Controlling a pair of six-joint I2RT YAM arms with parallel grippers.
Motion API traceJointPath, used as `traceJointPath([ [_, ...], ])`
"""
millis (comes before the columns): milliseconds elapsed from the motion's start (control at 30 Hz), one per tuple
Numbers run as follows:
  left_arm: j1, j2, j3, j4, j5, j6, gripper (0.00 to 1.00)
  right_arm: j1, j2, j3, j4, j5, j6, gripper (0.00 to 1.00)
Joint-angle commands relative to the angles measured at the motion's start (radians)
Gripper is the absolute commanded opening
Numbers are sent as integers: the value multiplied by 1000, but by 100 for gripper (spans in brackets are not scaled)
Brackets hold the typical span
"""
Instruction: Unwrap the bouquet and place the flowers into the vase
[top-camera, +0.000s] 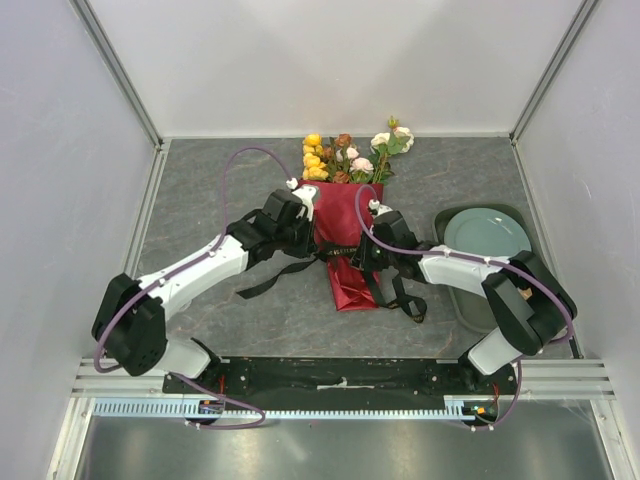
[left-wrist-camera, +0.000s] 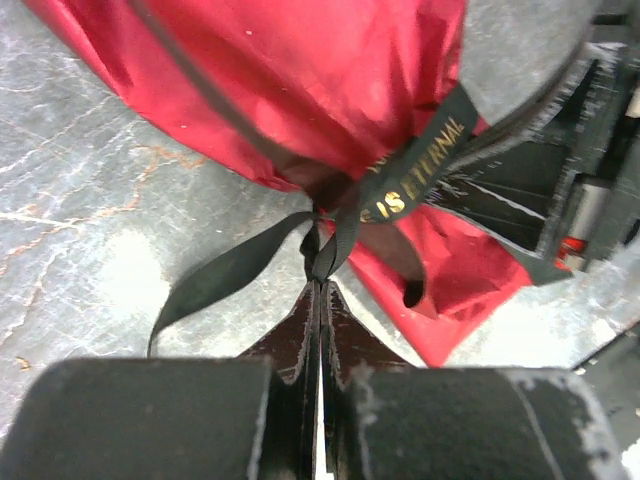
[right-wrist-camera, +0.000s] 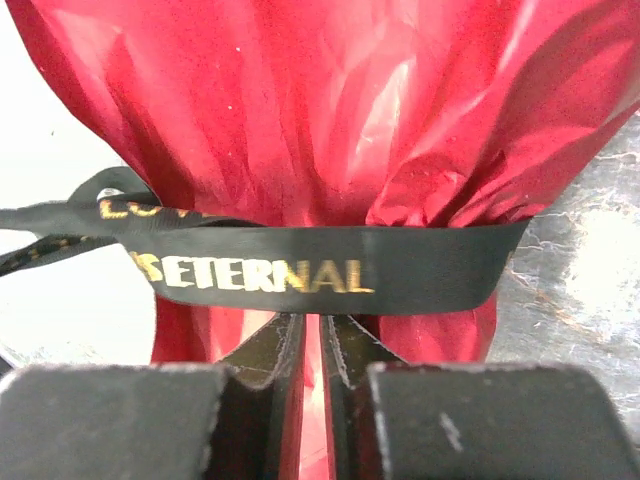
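The bouquet (top-camera: 343, 230) lies across the middle of the table in dark red wrapping paper (right-wrist-camera: 330, 110), its flowers (top-camera: 345, 155) pointing to the far wall. A black ribbon (right-wrist-camera: 420, 265) with gold lettering binds the cone's waist. My left gripper (left-wrist-camera: 320, 287) is at the cone's left side (top-camera: 313, 240), shut on the ribbon's knot (left-wrist-camera: 322, 262). My right gripper (right-wrist-camera: 322, 322) is at the cone's right side (top-camera: 362, 250). Its jaws stand a narrow gap apart just under the ribbon band, with red paper showing between them. The vase is out of view.
A pale green plate (top-camera: 487, 232) rests on a dark tray (top-camera: 462, 300) at the right. Loose ribbon tails trail on the grey table left (top-camera: 268, 280) and right (top-camera: 405, 298) of the cone. White walls enclose the table on three sides.
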Motion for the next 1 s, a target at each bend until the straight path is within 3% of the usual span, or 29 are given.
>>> traceJointPath([
  [0,9,-100,8,56,97,-71,2,-5,-29,62,-56,1,-68,19],
  [300,21,-169,174,4,222,-92,2,-5,-121,115,-146,4,-121,37],
  [467,22,-171,281,-12,252,-94,2,-5,-230,171,-230,-27,-153,58],
  [767,28,-183,451,10,286,-138,2,-3,-382,245,-297,-47,-259,87],
  [967,53,-218,542,22,219,-164,2,26,-413,306,-295,-70,-360,94],
])
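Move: The black ribbon's band lies across the red wrapper about 6 cm to the right of the left hand, level with it and some 7 below; the left fingers already pinch ribbon. From the right hand the band is roughly 2 cm ahead and 4 to the left, about level in height. From the left hand the flowers are about 21 cm ahead and 9 right; one loose tail is 8 back and 11 left. The other tail lies some 9 back and 10 right of the right hand. The ribbon is drawn upward off the wrapper by the left hand, which keeps its pinch and climbs about 27 cm, drifting slightly left at most, while its fingers tilt up towards level and swing to point more to the right. The right hand, beside the band, opens from nearly shut to almost fully open and lifts clear, slowly at first and then fast, straight up some 18 cm, its fingertips tipping upward. ##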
